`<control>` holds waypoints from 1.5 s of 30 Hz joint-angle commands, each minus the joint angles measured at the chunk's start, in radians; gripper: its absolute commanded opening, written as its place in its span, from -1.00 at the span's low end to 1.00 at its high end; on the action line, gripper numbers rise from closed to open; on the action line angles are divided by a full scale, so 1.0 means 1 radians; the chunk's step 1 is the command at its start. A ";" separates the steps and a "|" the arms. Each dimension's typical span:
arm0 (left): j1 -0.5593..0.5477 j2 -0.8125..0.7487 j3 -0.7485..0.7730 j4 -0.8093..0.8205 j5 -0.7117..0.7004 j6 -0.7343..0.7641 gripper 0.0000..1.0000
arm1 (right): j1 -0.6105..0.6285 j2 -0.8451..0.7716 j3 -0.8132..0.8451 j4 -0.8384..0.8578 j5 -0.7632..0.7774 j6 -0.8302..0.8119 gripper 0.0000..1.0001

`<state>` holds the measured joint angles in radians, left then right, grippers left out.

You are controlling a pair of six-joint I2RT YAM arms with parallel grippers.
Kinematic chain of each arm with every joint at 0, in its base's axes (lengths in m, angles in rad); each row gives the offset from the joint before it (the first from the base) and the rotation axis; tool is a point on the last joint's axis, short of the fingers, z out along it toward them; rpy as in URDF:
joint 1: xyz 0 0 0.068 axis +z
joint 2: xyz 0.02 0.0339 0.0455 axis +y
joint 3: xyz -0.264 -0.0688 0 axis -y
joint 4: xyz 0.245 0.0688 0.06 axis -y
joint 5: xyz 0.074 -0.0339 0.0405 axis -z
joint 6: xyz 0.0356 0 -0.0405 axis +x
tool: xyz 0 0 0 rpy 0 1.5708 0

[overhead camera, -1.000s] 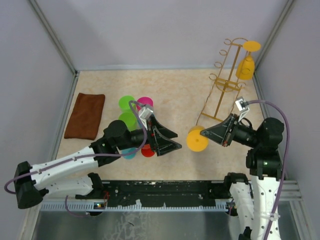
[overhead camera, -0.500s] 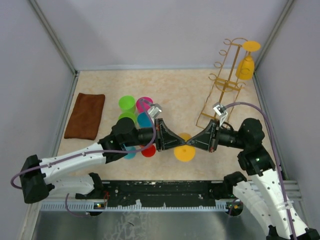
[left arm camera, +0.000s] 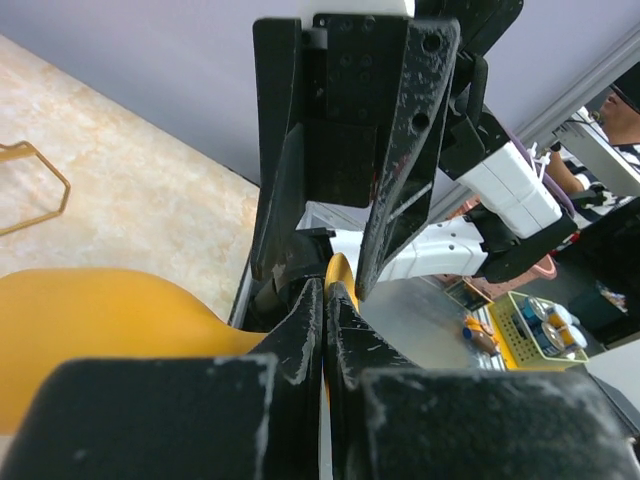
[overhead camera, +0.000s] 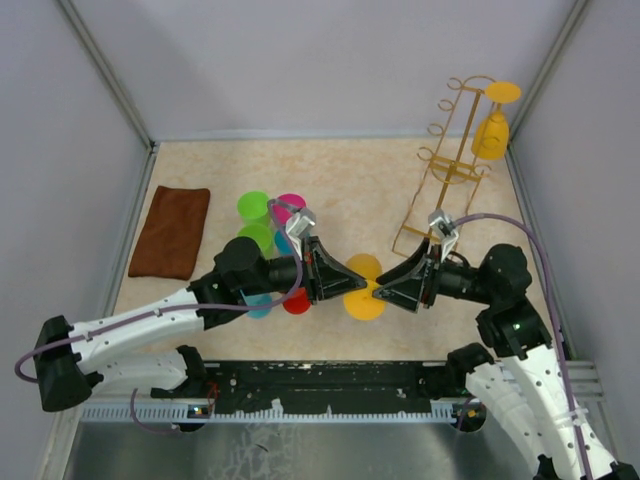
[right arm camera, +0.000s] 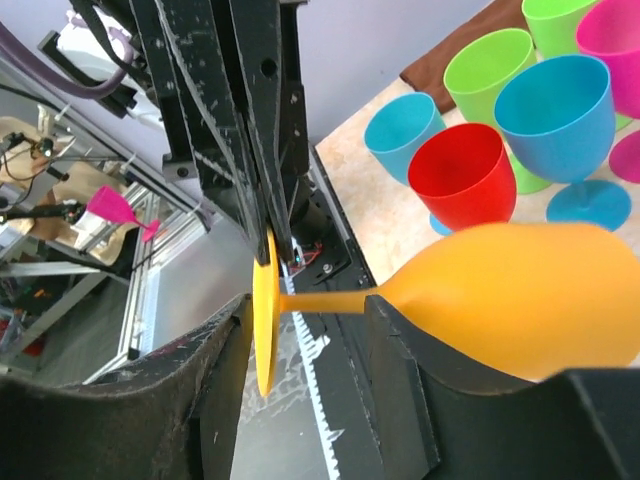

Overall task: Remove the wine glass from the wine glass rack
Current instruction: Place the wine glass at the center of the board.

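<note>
A yellow wine glass (overhead camera: 362, 304) hangs on its side in mid-air between my two grippers, above the table's front middle. My left gripper (overhead camera: 347, 285) is shut on the rim of its foot (left arm camera: 340, 272), and the bowl (left arm camera: 100, 330) bulges at the left of that view. My right gripper (right arm camera: 310, 370) is open, one finger on each side of the foot without pinching it. The wine glass rack (overhead camera: 440, 185), a tall golden wire stand, rises at the back right with another yellow glass (overhead camera: 492, 135) hanging upside down from it.
Several coloured plastic glasses stand left of centre: green (overhead camera: 254, 208), pink (overhead camera: 291, 205), red (right arm camera: 465, 175), blue (right arm camera: 558, 100). A brown cloth (overhead camera: 172, 230) lies at the far left. Grey walls enclose the table on three sides.
The right arm carried the yellow glass leftward to meet the left gripper. The left gripper shut on the foot, and the right gripper then opened off it.
</note>
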<state>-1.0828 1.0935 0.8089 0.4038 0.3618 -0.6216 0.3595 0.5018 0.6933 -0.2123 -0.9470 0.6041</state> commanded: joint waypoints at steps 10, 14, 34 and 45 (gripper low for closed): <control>-0.004 -0.042 -0.030 0.148 -0.105 0.060 -1.00 | 0.029 0.004 -0.027 0.033 -0.144 -0.014 -0.25; -0.006 -0.038 -0.039 0.168 -0.103 0.057 -1.00 | 0.081 0.046 -0.044 0.049 -0.063 -0.023 -0.34; -0.007 -0.025 -0.029 0.062 -0.172 0.088 -0.07 | 0.130 0.004 -0.162 0.256 0.051 -0.088 -1.00; 0.002 -0.031 0.194 -0.272 -0.365 0.172 0.97 | 0.130 -0.100 -0.335 0.490 0.029 -0.237 -1.00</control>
<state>-1.0851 1.0664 0.8814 0.2832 0.1040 -0.4938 0.4816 0.4290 0.3977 0.0723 -0.8833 0.4187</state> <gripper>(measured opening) 0.944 0.013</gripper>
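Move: The yellow wine glass hangs bowl-forward, its foot still pinched by the left fingers. Its middle lies about 2 cm back and 2 cm right of that hand, and roughly 2 cm back, 3 cm left and 1 cm below the half-open right hand. From the right hand the red glass stands some 15 cm left, 6 cm ahead and 14 cm below; the light blue one stands about 7 cm farther left of the red. Right hand backs off, shifts left, pinches the foot; left lets go, and right sinks, about 6 cm down overall. ##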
